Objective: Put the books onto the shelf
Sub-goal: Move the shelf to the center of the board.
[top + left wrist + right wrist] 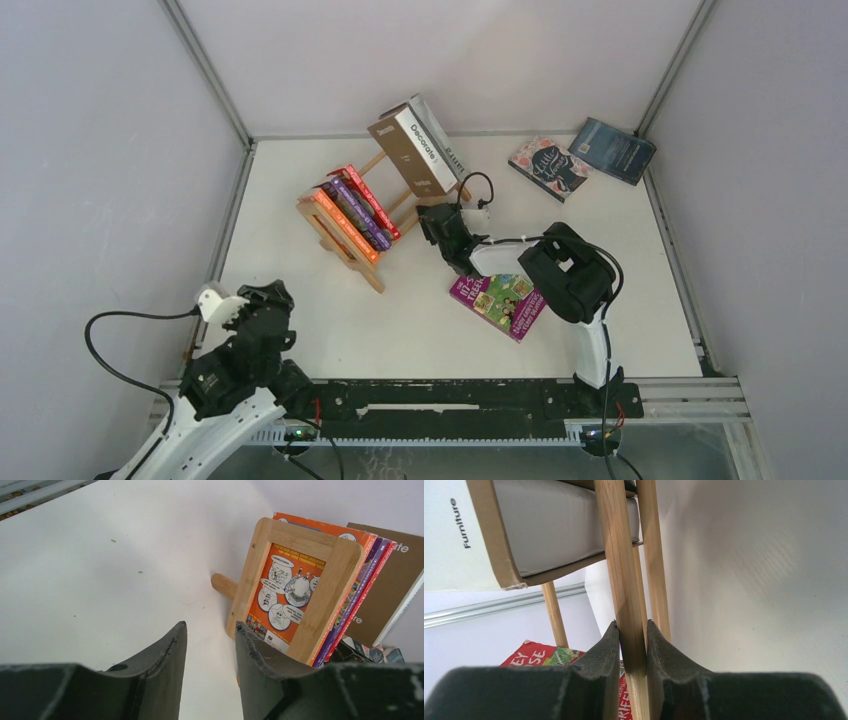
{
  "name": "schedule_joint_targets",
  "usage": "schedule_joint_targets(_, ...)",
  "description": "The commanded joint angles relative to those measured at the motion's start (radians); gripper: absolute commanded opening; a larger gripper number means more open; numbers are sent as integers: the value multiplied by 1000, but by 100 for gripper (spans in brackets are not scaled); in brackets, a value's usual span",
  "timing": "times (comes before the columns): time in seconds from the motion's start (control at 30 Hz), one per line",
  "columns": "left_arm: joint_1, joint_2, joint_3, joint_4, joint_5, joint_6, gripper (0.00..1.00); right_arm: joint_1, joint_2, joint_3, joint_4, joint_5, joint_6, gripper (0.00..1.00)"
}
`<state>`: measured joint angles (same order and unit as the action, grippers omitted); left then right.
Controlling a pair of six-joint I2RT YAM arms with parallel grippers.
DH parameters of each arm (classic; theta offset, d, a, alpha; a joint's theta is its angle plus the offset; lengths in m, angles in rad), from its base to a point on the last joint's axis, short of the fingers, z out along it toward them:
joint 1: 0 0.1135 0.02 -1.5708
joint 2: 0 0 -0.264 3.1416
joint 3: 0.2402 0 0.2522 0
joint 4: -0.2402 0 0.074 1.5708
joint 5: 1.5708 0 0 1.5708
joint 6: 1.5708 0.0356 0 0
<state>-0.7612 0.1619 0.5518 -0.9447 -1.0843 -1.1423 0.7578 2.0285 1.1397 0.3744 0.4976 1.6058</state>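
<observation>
The light wooden shelf (352, 260) stands left of the table's middle. An orange book (338, 222), a purple one (355, 212) and a red one (372, 198) stand in its near end. A thick brown book (405, 152) and a grey-white one (437, 133) lean at its far end. My right gripper (432, 218) is shut on a thin rail (624, 580) of the shelf, below the brown book (554, 525). My left gripper (210, 630) hangs open and holds nothing, well short of the shelf's end frame (345, 575), through which the orange book (290, 587) shows.
A purple and green paperback (497, 303) lies flat beside my right arm. Two dark books, one flowered (548, 167) and one blue (612, 150), lie at the far right corner. Walls close the table on three sides.
</observation>
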Motion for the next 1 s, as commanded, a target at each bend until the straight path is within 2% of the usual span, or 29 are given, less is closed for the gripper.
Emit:
schedule_joint_targets(0.0,-3,0,17,-2,8,37,45,-25,-31,-18,-44,108,101,0)
schedule_joint_targets(0.13,-4,-5,17,-2,10,48,46,-25,-21,-17,-13,88,77,3)
schedule_joint_targets(0.3,-3,-12,7,21,24,50,48,-33,-36,-18,-8,36,-26,37)
schedule_joint_targets(0.47,-2,8,12,43,43,44,52,-41,-63,-18,-26,-26,-124,54)
schedule_joint_targets(0.63,-3,25,29,47,57,24,59,-44,-104,-18,-55,-88,-253,62)
schedule_joint_targets(0.97,-3,55,72,51,107,-4,67,-49,-276,-107,-152,-152,-433,65)
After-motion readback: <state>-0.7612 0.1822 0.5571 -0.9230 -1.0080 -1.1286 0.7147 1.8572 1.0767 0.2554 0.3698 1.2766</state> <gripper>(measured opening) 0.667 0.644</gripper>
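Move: I still have the shelf's near long rail shut between my right fingers. The shelf's middle is about 11 cm to the left of that hand, some 2 cm ahead and slightly above. The brown Decorate book stands roughly 9 cm ahead, 2 cm left and 8 cm up. The purple paperback lies flat, some 18 cm back, 15 cm right and 6 cm down. From my left hand the shelf's middle is about 26 cm ahead, 18 cm right and 9 cm lower. After a short hold I open my right fingers and let go of the rail, slipping about 1.5 cm right and a little down. Then I lift some 3 cm and draw back from the shelf, turning counter-clockwise with the hand's left side dipping, about 15 degrees. My empty left hand opens wider and eases about 1.5 cm right, towards the shelf. ##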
